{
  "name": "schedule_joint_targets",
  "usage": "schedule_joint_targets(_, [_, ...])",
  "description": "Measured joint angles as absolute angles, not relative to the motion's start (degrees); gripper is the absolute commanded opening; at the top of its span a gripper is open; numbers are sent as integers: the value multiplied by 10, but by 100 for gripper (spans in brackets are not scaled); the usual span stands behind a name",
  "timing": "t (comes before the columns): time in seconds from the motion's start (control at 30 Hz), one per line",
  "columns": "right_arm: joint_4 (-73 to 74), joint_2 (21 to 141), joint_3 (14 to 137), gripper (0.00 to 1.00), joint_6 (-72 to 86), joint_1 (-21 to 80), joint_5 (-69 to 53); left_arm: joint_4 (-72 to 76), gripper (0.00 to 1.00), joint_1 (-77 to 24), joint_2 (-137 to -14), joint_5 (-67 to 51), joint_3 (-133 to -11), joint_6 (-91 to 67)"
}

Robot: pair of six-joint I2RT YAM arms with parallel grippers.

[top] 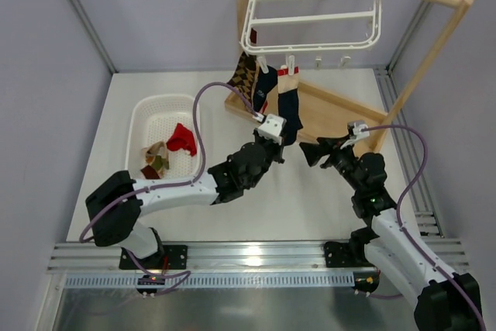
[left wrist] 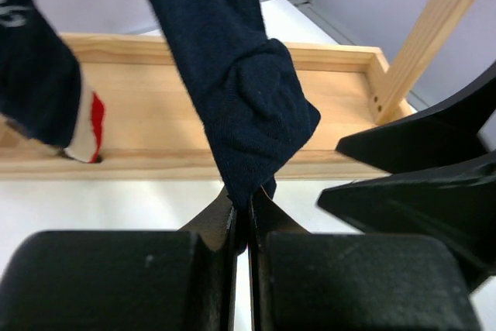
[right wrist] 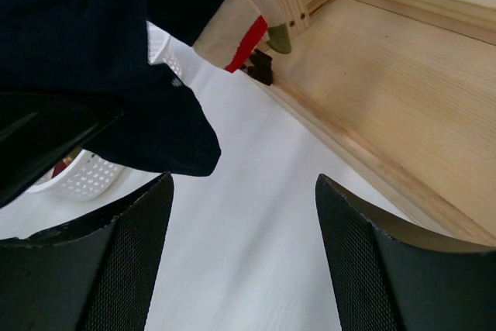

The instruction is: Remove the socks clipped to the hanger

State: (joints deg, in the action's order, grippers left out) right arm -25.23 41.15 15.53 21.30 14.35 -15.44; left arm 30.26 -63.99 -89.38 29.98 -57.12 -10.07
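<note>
The white hanger [top: 310, 5] hangs from the wooden rail at the top. Three socks are clipped to its front rim: a brown argyle one [top: 244, 75], a navy one [top: 266, 87] and a navy one with a cream top [top: 290, 102]. My left gripper [top: 285, 139] is shut on the toe of that last navy sock [left wrist: 248, 98], its tips [left wrist: 246, 203] pinching the fabric. My right gripper [top: 311, 151] is open and empty just right of it, with the sock's heel near its left finger [right wrist: 132, 253].
A white slotted basket [top: 141, 114] at the left holds a red sock [top: 183, 139] and a cream striped one [top: 155, 159]. The wooden stand's tray base [top: 325, 110] lies behind the grippers, with an upright post [top: 422, 67] at the right. My right fingers [left wrist: 418, 191] show in the left wrist view.
</note>
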Motion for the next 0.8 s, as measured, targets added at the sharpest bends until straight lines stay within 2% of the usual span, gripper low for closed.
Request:
schedule_joint_targets(0.3, [-174,408,292,75,196,171,-135,297,0,-641,-851,338,-535,-103])
schedule_joint_targets(0.57, [-124,455,452,76,163,175,-121,286,0,-668,-847,361,-535,-101])
schedule_joint_targets(0.8, [-96,485,531,76,145,199,-99,282,0,-705,-851,411,-542,-81])
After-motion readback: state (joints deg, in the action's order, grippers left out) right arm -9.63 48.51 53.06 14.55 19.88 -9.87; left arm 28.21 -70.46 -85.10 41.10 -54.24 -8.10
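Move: My right hand, wide open beside the navy sock's lower end, goes for the clip gripping its cuff: about 12 cm ahead, 6 cm left and 25 cm up. An empty clip hangs about 7 cm right of that one, level with it; the lettered sock hangs some 10 cm ahead, 12 cm left and 15 cm up. From my left hand, still pinching the navy sock's toe, the clip is roughly 11 cm ahead, 1 cm right and 20 cm up. I raise my right hand almost straight up, about 22 cm, past the hanging length of the navy sock and towards the clip at its cuff, tipping the open fingers upward some 15 degrees and stopping short of the clip. My left hand keeps its pinch on the toe, shifts a couple of centimetres left, then draws the toe back about 3 cm, away from the hanger. ##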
